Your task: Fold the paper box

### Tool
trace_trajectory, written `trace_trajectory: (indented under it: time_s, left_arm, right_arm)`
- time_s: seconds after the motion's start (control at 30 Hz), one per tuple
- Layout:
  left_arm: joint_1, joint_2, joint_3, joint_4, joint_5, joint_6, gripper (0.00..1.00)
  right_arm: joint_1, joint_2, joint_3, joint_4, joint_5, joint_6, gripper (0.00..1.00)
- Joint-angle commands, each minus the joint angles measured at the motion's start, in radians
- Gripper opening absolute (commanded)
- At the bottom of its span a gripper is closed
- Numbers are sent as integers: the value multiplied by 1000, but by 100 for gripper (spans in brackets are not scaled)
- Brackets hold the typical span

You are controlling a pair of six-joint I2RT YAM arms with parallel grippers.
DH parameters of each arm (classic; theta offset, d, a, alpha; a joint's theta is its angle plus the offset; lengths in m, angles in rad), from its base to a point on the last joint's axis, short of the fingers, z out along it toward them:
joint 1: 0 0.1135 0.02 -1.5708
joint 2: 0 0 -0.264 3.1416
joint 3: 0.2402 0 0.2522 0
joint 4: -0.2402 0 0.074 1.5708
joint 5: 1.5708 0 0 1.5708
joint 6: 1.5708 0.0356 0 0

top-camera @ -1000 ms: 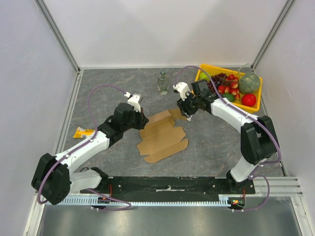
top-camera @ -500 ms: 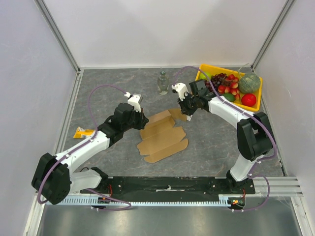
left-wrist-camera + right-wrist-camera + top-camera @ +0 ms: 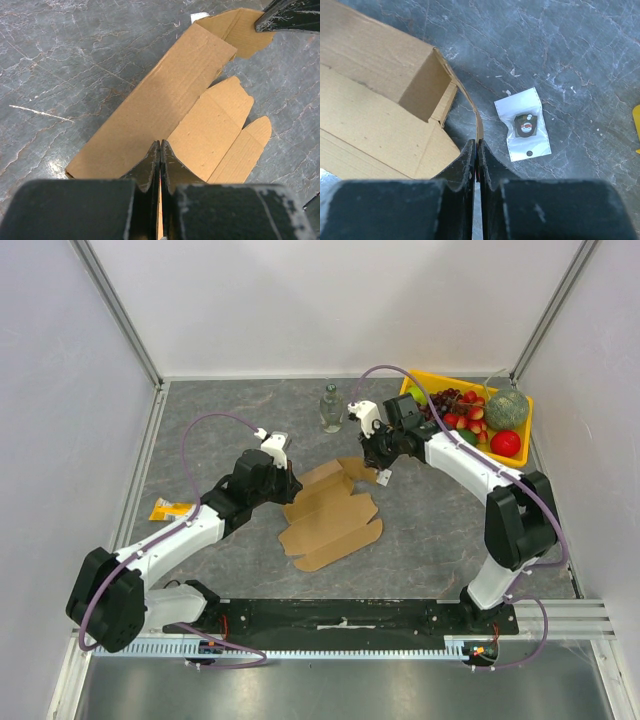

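Observation:
The paper box (image 3: 335, 525) is a brown cardboard sheet lying mostly flat mid-table, with its far long panel (image 3: 150, 110) tilted up. My left gripper (image 3: 290, 483) is at the sheet's left end, and the left wrist view shows it (image 3: 160, 145) shut on a cardboard edge. My right gripper (image 3: 376, 468) is at the far right end. The right wrist view shows it (image 3: 477, 145) shut on the thin edge of a raised end flap, beside a folded corner of the box (image 3: 427, 90).
A white plastic packet (image 3: 525, 127) lies on the table just right of the held flap. A clear bottle (image 3: 330, 408) stands behind the box. At the back right is a yellow fruit tray (image 3: 440, 377). A yellow packet (image 3: 172, 508) lies at the left.
My right gripper has closed on the end flap and pulled it slightly up and back, so the far panel now stands higher. The left gripper has stayed shut in place.

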Motion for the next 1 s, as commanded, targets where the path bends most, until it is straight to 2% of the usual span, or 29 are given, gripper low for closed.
trace_trajectory:
  time_s: [0.0, 0.43, 0.7, 0.87, 0.97]
  left_arm:
    - [-2, 0, -1, 35, 18, 13, 2]
    - [-2, -17, -10, 37, 15, 10, 2]
    - [-2, -29, -10, 35, 21, 4, 2]
    - [-2, -46, -12, 21, 12, 3, 2]
    - [-4, -66, -9, -14, -45, -7, 2]
  right_arm:
    - [31, -44, 58, -36, -17, 31, 10]
    - [146, -54, 40, -53, 71, 98, 10]
    - [179, -97, -86, 54, 135, 192, 10]
    - [186, -114, -97, 79, 164, 222, 10]
    - [188, -119, -92, 79, 173, 221, 9]
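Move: The right gripper already holds the box's side flap. The left fingertips are some 17 cm to its left and 7 cm back. The box's raised long panel centres about 11 cm left, 3 cm back and 3 cm lower; its flat front panels lie 9 cm left, 12 cm back and 6 cm lower. The small packet is on the table about 3 cm ahead and 1 cm right. From the left hand, the held flap is about 17 cm right and 7 cm ahead. Keep the right fingers pinched on the side flap and drag the box by it, back and left towards the left gripper: first about 4 cm left while drawing back nearly as much, then a little farther straight back, some 5 cm back in all. Leave the left gripper shut and in place above the raised panel. ##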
